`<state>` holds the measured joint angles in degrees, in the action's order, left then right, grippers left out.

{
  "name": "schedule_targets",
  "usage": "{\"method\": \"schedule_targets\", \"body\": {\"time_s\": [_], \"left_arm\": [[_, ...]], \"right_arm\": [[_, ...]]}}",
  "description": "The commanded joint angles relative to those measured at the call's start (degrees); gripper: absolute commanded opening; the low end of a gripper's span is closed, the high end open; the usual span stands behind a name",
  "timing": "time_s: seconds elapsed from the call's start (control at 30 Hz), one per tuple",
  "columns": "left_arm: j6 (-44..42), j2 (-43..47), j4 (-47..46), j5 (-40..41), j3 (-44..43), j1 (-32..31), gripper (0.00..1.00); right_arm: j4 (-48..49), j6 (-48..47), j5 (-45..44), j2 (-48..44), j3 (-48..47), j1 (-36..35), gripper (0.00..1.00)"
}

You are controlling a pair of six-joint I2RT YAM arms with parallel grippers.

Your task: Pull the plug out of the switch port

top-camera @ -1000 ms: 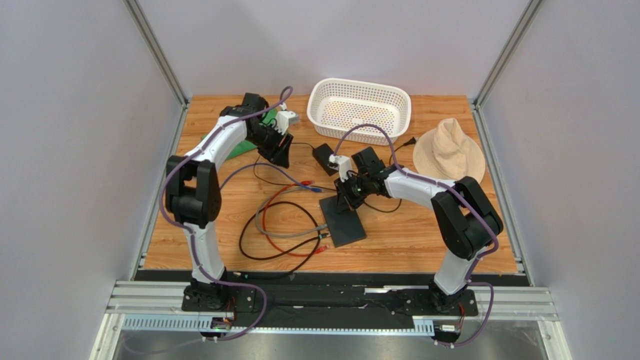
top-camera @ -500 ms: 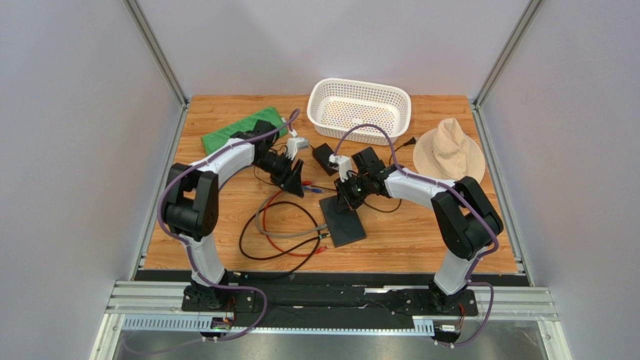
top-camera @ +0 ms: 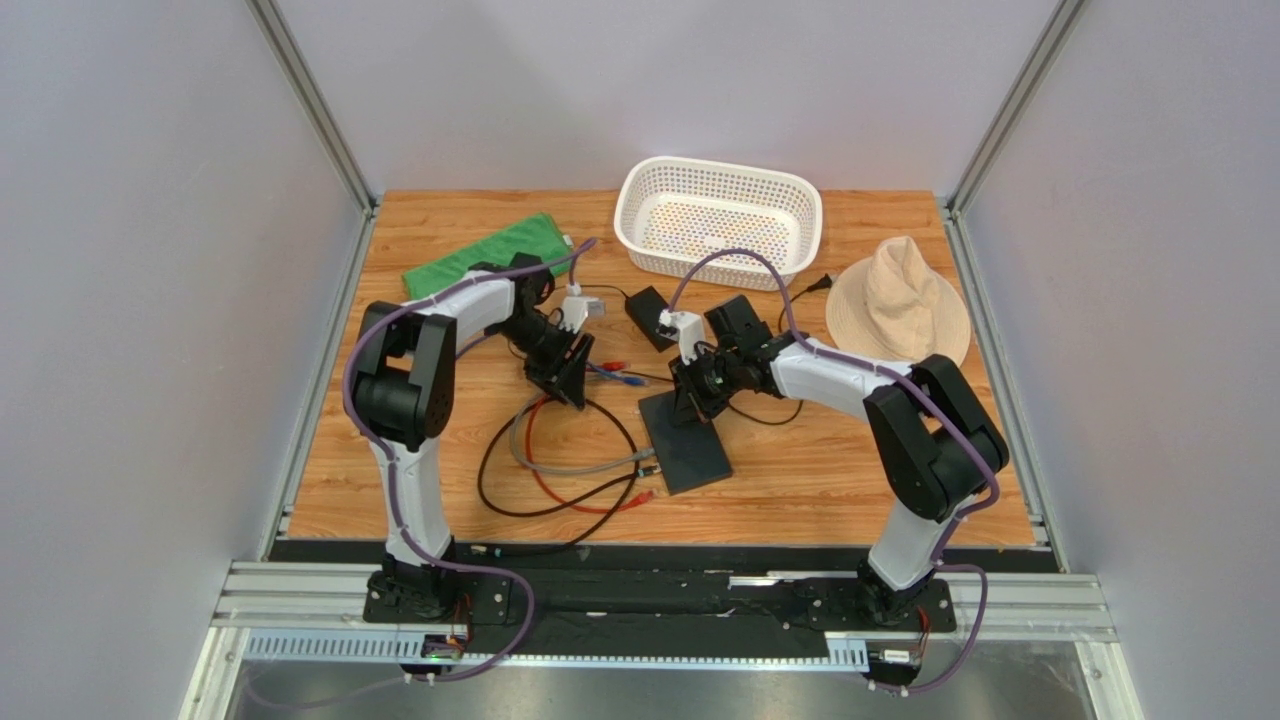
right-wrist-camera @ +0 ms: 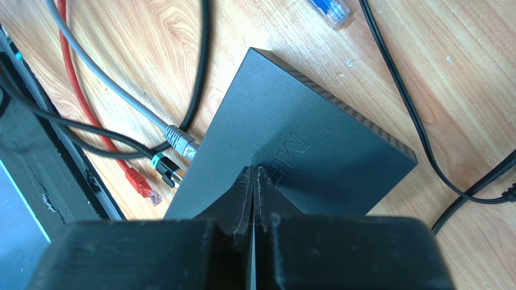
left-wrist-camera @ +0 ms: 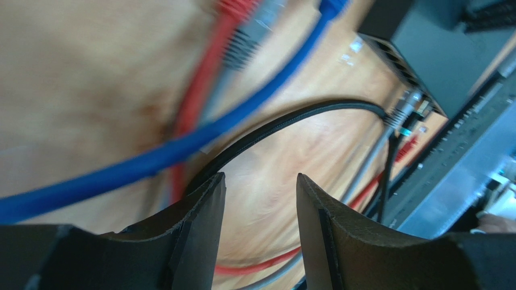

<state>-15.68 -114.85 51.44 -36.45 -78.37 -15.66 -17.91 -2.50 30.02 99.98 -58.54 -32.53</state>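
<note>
The switch (top-camera: 690, 444) (right-wrist-camera: 303, 130) is a flat black slab lying mid-table. A grey plug (right-wrist-camera: 182, 142) (left-wrist-camera: 404, 110) and a black plug with a teal collar (right-wrist-camera: 162, 167) sit in ports on its edge. My right gripper (right-wrist-camera: 254, 173) (top-camera: 693, 396) is shut, its tips resting on the switch's top face with nothing between them. My left gripper (left-wrist-camera: 259, 184) (top-camera: 570, 386) is open, low over the wood left of the switch. A black cable (left-wrist-camera: 284, 122) runs just past its left finger; nothing lies between the fingers.
Loose red plug (right-wrist-camera: 143, 185) and loose blue plug (right-wrist-camera: 330, 9) lie by the switch. Red, grey and black cable loops (top-camera: 559, 458) spread left of it. A power brick (top-camera: 651, 312), white basket (top-camera: 718, 218), beige hat (top-camera: 899, 300) and green cloth (top-camera: 481, 255) stand behind.
My left arm has swung from the back left, over the green cloth, forward and down to the cables beside the switch. The right gripper has stayed on the switch.
</note>
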Motion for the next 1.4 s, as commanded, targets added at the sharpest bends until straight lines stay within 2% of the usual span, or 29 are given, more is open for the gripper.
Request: {"method": "schedule_targets", "body": {"time_s": [0.0,0.1,0.27,0.37,0.43,0.5,0.53,0.57,0.6,0.67,0.77,0.9,0.97,1.0,1.03,1.13,1.23,1.37], "left_arm": [[-0.7,-2.3,2.9,9.5,-9.8,1.0,0.56],[-3.5,-5.0,5.2,16.7,-15.9,2.7,0.56],[-5.7,-7.9,6.2,22.4,-26.7,6.9,0.57],[-7.6,-9.1,5.2,26.4,-33.2,7.1,0.57],[-7.7,-9.3,6.6,24.1,-38.6,7.1,0.57],[-7.5,-6.5,9.0,11.9,-41.2,7.0,0.57],[-7.6,-4.6,8.9,6.4,-40.2,6.9,0.58],[-8.3,-0.4,7.5,-4.6,-36.4,6.7,0.59],[-8.4,1.6,6.6,-8.8,-33.8,6.3,0.59],[-6.7,6.5,3.2,-14.9,-26.3,4.3,0.60],[-1.9,9.6,-1.2,-18.6,-16.9,1.7,0.61],[2.1,8.1,-3.8,-17.5,-8.5,-0.9,0.59],[1.8,6.1,-4.1,-16.5,-5.3,-2.4,0.55],[1.3,5.4,-3.9,-16.3,-4.5,-2.9,0.51],[0.9,4.6,-3.7,-15.9,-3.8,-3.9,0.41],[-1.0,1.5,-2.8,-14.9,-2.3,-6.0,0.29],[-1.2,0.1,-4.1,-15.2,-1.0,-7.8,0.26],[0.7,-2.9,-5.7,-16.6,-1.9,-9.2,0.26]], "right_arm": [[1.9,-1.8,-7.9,0.7,1.9,0.3,0.01],[2.1,-1.8,-7.9,0.5,2.0,0.4,0.01],[2.4,-1.8,-8.0,0.3,2.3,0.4,0.01],[2.4,-1.7,-8.0,0.2,2.4,0.4,0.01],[2.4,-1.9,-8.1,0.1,2.2,0.4,0.01],[2.4,-2.0,-8.3,-0.2,2.2,0.4,0.01],[2.4,-1.9,-8.5,-0.5,2.6,0.3,0.01],[2.4,-1.8,-8.5,-0.8,2.7,0.4,0.01],[2.7,-1.7,-8.4,-0.9,2.9,0.3,0.01],[2.6,-1.4,-8.0,-1.1,3.3,0.4,0.01],[2.4,-1.4,-8.0,-1.1,3.3,0.4,0.01],[1.7,-1.8,-8.0,-1.0,2.9,0.4,0.01],[1.5,-1.8,-8.1,-1.4,2.6,0.4,0.00],[1.0,-1.6,-8.1,-2.1,1.9,0.5,0.00],[0.8,-1.2,-7.8,-2.5,1.4,0.8,0.00],[-1.4,-2.3,-3.6,-5.9,-3.1,1.3,0.00],[-4.8,-4.9,-3.8,-8.9,-7.5,1.3,0.00],[-7.6,-6.5,-5.1,-11.9,-6.6,1.2,0.00]]}}
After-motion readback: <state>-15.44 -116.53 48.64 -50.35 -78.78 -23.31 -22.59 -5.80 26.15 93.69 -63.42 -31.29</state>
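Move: The gray plug at the switch's left side lies about 8 cm back and 9 cm to the right of the left hand, some 2 cm lower. At that height, the black plug is about 10 cm back and 10 cm to that hand's right, and the blue plug 3 cm ahead and 8 cm right. Under the right hand's tips is the switch, its middle about 4 cm back, straight below; the gray plug is 6 cm left and 6 cm back of that hand. The left hand, fingers half open, first sweeps low away from the switch, some 18 cm forward and 8 cm to the left, then lifts, swings back and right over the table and sinks beside the switch's left side, fingers closing to about a quarter open, to end roughly 7 cm right and 3 cm back of its start, nearer the gray plug. The right hand keeps its shut fingertips resting on the switch until near the end, then lifts off by about 5 cm, easing some 3 cm forward. ##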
